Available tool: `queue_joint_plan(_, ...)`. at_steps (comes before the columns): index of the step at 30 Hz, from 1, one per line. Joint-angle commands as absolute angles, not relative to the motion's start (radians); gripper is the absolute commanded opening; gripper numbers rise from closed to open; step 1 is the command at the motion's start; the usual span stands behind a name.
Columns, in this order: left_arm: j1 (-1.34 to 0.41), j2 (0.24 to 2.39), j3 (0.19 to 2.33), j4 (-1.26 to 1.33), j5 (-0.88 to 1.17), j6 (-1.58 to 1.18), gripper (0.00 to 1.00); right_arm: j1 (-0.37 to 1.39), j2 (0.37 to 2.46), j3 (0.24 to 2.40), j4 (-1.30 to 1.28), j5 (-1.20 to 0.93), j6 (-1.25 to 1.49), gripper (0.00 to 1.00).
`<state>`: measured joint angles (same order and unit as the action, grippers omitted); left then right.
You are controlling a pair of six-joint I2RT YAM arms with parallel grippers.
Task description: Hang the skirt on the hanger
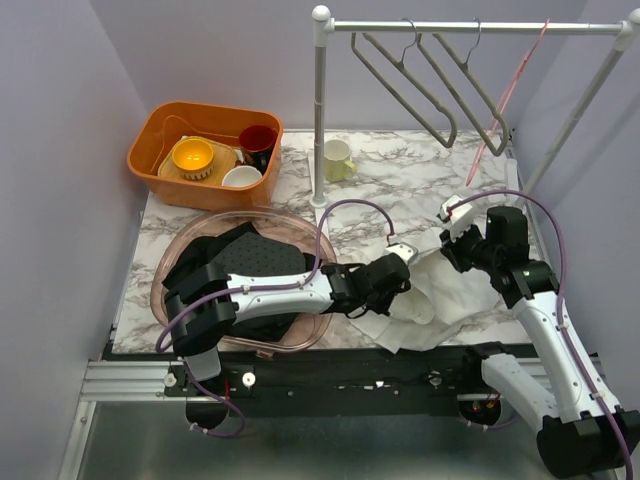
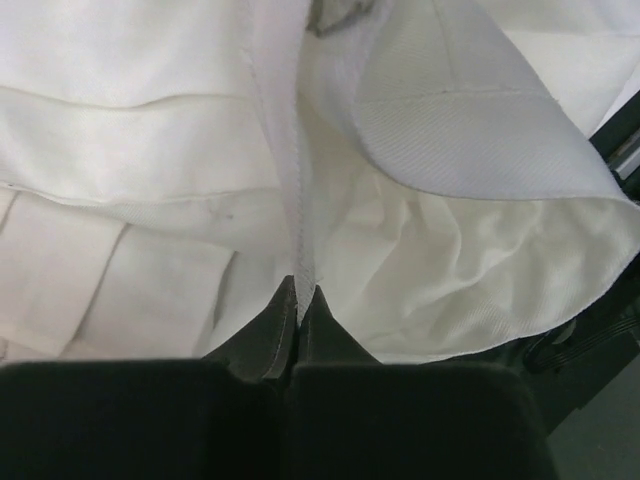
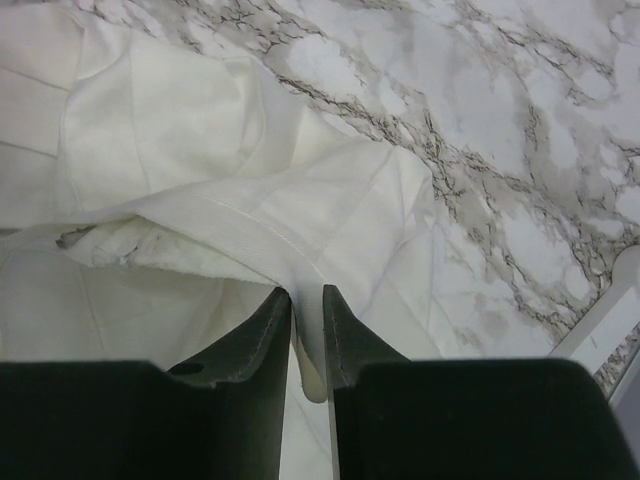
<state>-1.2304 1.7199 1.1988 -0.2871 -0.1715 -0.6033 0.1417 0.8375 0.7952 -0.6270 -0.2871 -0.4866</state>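
The white skirt point(image 1: 432, 298) lies crumpled on the marble table at the near right, between my two arms. My left gripper point(image 1: 402, 278) is shut on a seam edge of the skirt point(image 2: 450, 120), and the cloth runs straight up out of its closed tips point(image 2: 300, 300). My right gripper point(image 1: 452, 248) is at the skirt's far right edge. Its fingers point(image 3: 307, 300) stand slightly apart, and a fold of the waistband point(image 3: 200, 180) hangs loosely between them. Two grey hangers point(image 1: 405, 85) and a thin pink hanger point(image 1: 508, 92) hang on the rack rail point(image 1: 470, 27), well above and behind.
A pink see-through tub point(image 1: 172, 252) with dark clothing sits near left under my left arm. An orange basin point(image 1: 160, 120) of bowls and a cup stands at the back left. A pale green mug point(image 1: 338, 160) sits by the rack's white post point(image 1: 320, 110).
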Motion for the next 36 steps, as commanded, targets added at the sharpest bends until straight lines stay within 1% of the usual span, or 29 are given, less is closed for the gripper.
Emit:
queue_joint_plan(1, -1.183, 1.649, 1.249, -0.357, -0.14, -0.512, 0.0, 0.13, 0.812, 0.802, -0.652, -0.301, -0.5, 0.32)
queue_joint_plan(2, -1.174, 1.635, 1.258, -0.362, -0.12, -0.502, 0.0, 0.129, 0.807, 0.805, -0.658, -0.299, -0.511, 0.35)
queue_joint_plan(3, -1.164, 1.625, 1.265, -0.374, -0.104, -0.476, 0.0, 0.127, 0.799, 0.807, -0.667, -0.299, -0.517, 0.42)
queue_joint_plan(5, -1.135, 1.597, 1.299, -0.39, -0.045, -0.451, 0.0, 0.127, 0.772, 0.816, -0.701, -0.308, -0.532, 0.46)
queue_joint_plan(6, -1.128, 1.589, 1.308, -0.405, -0.026, -0.436, 0.0, 0.126, 0.762, 0.827, -0.716, -0.317, -0.537, 0.53)
queue_joint_plan(7, -1.109, 1.576, 1.324, -0.411, -0.008, -0.428, 0.0, 0.126, 0.749, 0.836, -0.753, -0.348, -0.544, 0.56)
queue_joint_plan(8, -1.101, 1.569, 1.33, -0.413, 0.035, -0.422, 0.0, 0.127, 0.727, 0.844, -0.767, -0.362, -0.546, 0.62)
queue_joint_plan(9, -1.094, 1.566, 1.335, -0.416, 0.063, -0.414, 0.0, 0.127, 0.715, 0.859, -0.782, -0.38, -0.546, 0.71)
queue_joint_plan(11, -1.074, 1.565, 1.354, -0.426, 0.103, -0.393, 0.0, 0.126, 0.697, 0.874, -0.83, -0.457, -0.545, 0.83)
queue_joint_plan(12, -1.071, 1.565, 1.361, -0.437, 0.136, -0.382, 0.0, 0.126, 0.683, 0.883, -0.841, -0.486, -0.542, 0.92)
queue_joint_plan(13, -1.069, 1.568, 1.368, -0.445, 0.146, -0.367, 0.0, 0.127, 0.68, 0.899, -0.857, -0.538, -0.54, 0.95)
queue_joint_plan(17, -1.069, 1.577, 1.428, -0.491, 0.228, -0.328, 0.0, 0.126, 0.704, 0.923, -0.832, -0.597, -0.483, 0.96)
queue_joint_plan(24, -1.063, 1.555, 1.479, -0.551, 0.268, -0.308, 0.0, 0.127, 0.791, 0.867, -0.692, -0.557, -0.399, 0.94)
queue_joint_plan(27, -1.054, 1.549, 1.485, -0.548, 0.319, -0.311, 0.0, 0.126, 0.802, 0.825, -0.625, -0.471, -0.377, 0.93)
queue_joint_plan(31, -1.037, 1.539, 1.486, -0.574, 0.322, -0.296, 0.0, 0.126, 0.801, 0.787, -0.526, -0.251, -0.342, 0.92)
queue_joint_plan(36, -0.986, 1.508, 1.466, -0.565, 0.38, -0.288, 0.0, 0.126, 0.822, 0.732, -0.474, -0.135, -0.382, 0.91)
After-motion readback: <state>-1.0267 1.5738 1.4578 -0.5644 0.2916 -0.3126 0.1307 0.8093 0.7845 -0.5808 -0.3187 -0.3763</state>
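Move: The skirt, its edge already pinched in the left hand and a fold still between the loosening right fingers, has its middle about 7 cm right, 2 ahead and 7 below the left hand; from the right hand, 7 cm back, 3 left, 13 below. The nearer grey hanger hangs roughly 24 cm ahead, 4 left and 17 above the left hand. From that hand too, the clear tub lies 36 cm left, 5 ahead, 7 below. The skirt's edge stays pinched in the left fingers and is carried up about 13 cm, the hand swinging some 4 cm forward and back on the way and turning roughly 20 degrees clockwise. The right hand opens wide and lets go of its fold, backs off up, back and left about 5 cm, then returns forward and down beside the waistband, still open. ##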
